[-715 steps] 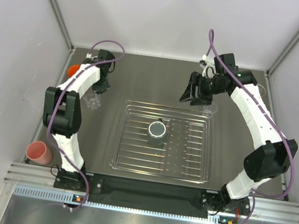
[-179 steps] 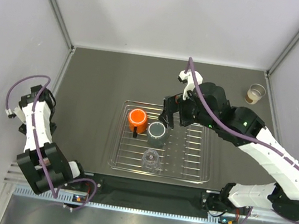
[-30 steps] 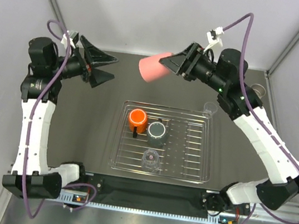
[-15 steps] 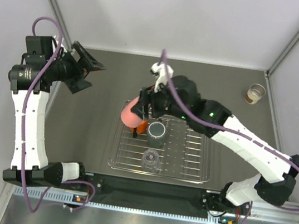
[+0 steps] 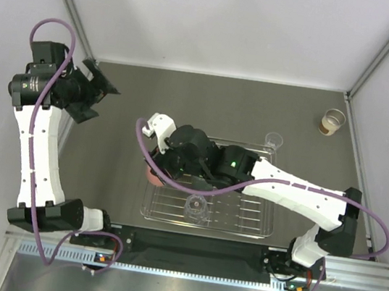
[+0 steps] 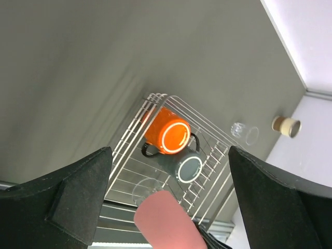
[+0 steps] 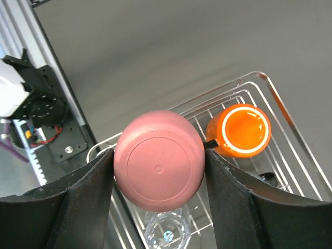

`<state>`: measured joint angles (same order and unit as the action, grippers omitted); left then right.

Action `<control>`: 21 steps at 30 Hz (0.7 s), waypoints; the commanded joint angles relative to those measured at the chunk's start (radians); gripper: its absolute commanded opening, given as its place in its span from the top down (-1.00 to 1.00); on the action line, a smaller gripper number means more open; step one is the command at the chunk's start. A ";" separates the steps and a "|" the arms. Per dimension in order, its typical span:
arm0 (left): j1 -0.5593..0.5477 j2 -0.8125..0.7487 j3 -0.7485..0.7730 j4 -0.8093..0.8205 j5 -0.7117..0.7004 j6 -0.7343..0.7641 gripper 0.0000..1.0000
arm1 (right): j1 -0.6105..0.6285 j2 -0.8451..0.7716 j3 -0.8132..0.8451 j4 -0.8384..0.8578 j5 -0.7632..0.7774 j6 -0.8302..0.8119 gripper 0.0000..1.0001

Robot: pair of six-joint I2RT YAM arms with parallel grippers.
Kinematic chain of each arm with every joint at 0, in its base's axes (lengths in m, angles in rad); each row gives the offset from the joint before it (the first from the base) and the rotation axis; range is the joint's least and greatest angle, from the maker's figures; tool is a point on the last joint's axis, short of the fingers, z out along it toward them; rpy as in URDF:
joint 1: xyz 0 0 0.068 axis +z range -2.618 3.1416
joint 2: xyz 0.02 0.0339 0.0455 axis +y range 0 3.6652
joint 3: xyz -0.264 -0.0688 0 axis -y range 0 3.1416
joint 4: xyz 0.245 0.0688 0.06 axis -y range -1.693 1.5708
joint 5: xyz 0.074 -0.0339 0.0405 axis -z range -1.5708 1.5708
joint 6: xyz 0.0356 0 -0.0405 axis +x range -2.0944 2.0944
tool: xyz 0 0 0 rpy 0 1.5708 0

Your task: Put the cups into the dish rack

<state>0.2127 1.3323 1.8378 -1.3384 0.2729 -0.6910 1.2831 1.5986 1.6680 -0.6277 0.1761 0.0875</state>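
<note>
My right gripper (image 5: 156,166) is shut on the pink cup (image 7: 158,160), which also shows in the top view (image 5: 152,176), and holds it bottom-up above the left end of the silver dish rack (image 5: 243,213). The orange cup (image 7: 238,129) and a clear cup (image 7: 166,233) sit in the rack. The left wrist view shows the orange cup (image 6: 167,136), the dark grey cup (image 6: 188,168) and the pink cup (image 6: 168,223). In the top view the right arm hides the orange and grey cups. My left gripper (image 5: 94,94) is open, empty and raised at the far left.
A clear cup (image 5: 274,139) stands on the table just behind the rack's right end. A cream cup (image 5: 333,122) stands in the far right corner. White walls and metal posts enclose the table.
My right arm has swung further left and nearer with the pink cup, from over the orange cup to the rack's left edge. My left arm has shifted slightly, still open.
</note>
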 commanded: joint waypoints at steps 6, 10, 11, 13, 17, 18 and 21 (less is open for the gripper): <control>0.020 -0.028 0.098 -0.168 -0.104 0.036 -0.94 | 0.009 0.041 0.006 0.072 0.014 -0.077 1.00; 0.022 -0.027 0.089 -0.168 -0.087 0.047 -0.92 | 0.015 0.014 -0.086 0.072 -0.023 -0.080 1.00; 0.022 -0.027 0.090 -0.168 -0.087 0.047 -0.92 | 0.016 0.017 -0.096 0.069 -0.030 -0.078 1.00; 0.022 -0.024 0.092 -0.168 -0.084 0.047 -0.92 | 0.019 0.026 -0.120 0.072 -0.038 -0.109 1.00; 0.025 -0.018 0.092 -0.166 -0.069 0.042 -0.91 | 0.019 0.055 -0.148 0.106 -0.036 -0.108 1.00; 0.024 -0.018 0.092 -0.168 -0.066 0.042 -0.91 | 0.019 0.060 -0.155 0.114 -0.033 -0.104 1.00; 0.025 -0.022 0.084 -0.168 -0.066 0.045 -0.91 | 0.019 0.081 -0.180 0.163 -0.033 -0.095 1.00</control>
<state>0.2287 1.3201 1.9038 -1.3483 0.1967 -0.6586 1.2873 1.6627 1.4979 -0.5606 0.1516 -0.0006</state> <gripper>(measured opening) 0.958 0.635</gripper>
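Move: The right hand holds the pink cup over the front left of the dish rack. Its open spot lies about 18 cm below, 4 cm to the hand's right and 2 cm ahead. The orange cup sits roughly 13 cm ahead and 4 cm right, the grey mug 9 cm ahead and 11 cm right, the clear glass level and 11 cm right, all similarly low. From the empty left hand, the spot lies some 12 cm back, 17 cm right and 25 cm below. Still pinching the inverted pink cup by its sides, the right hand hovers briefly, then lowers it about 8 cm almost straight down towards the open front-left spot, beside the clear glass and nearer the base than the orange cup. The fingers tip some 10 degrees further downward without loosening. The open left hand eases a couple of centimetres left and up, away from the rack. ##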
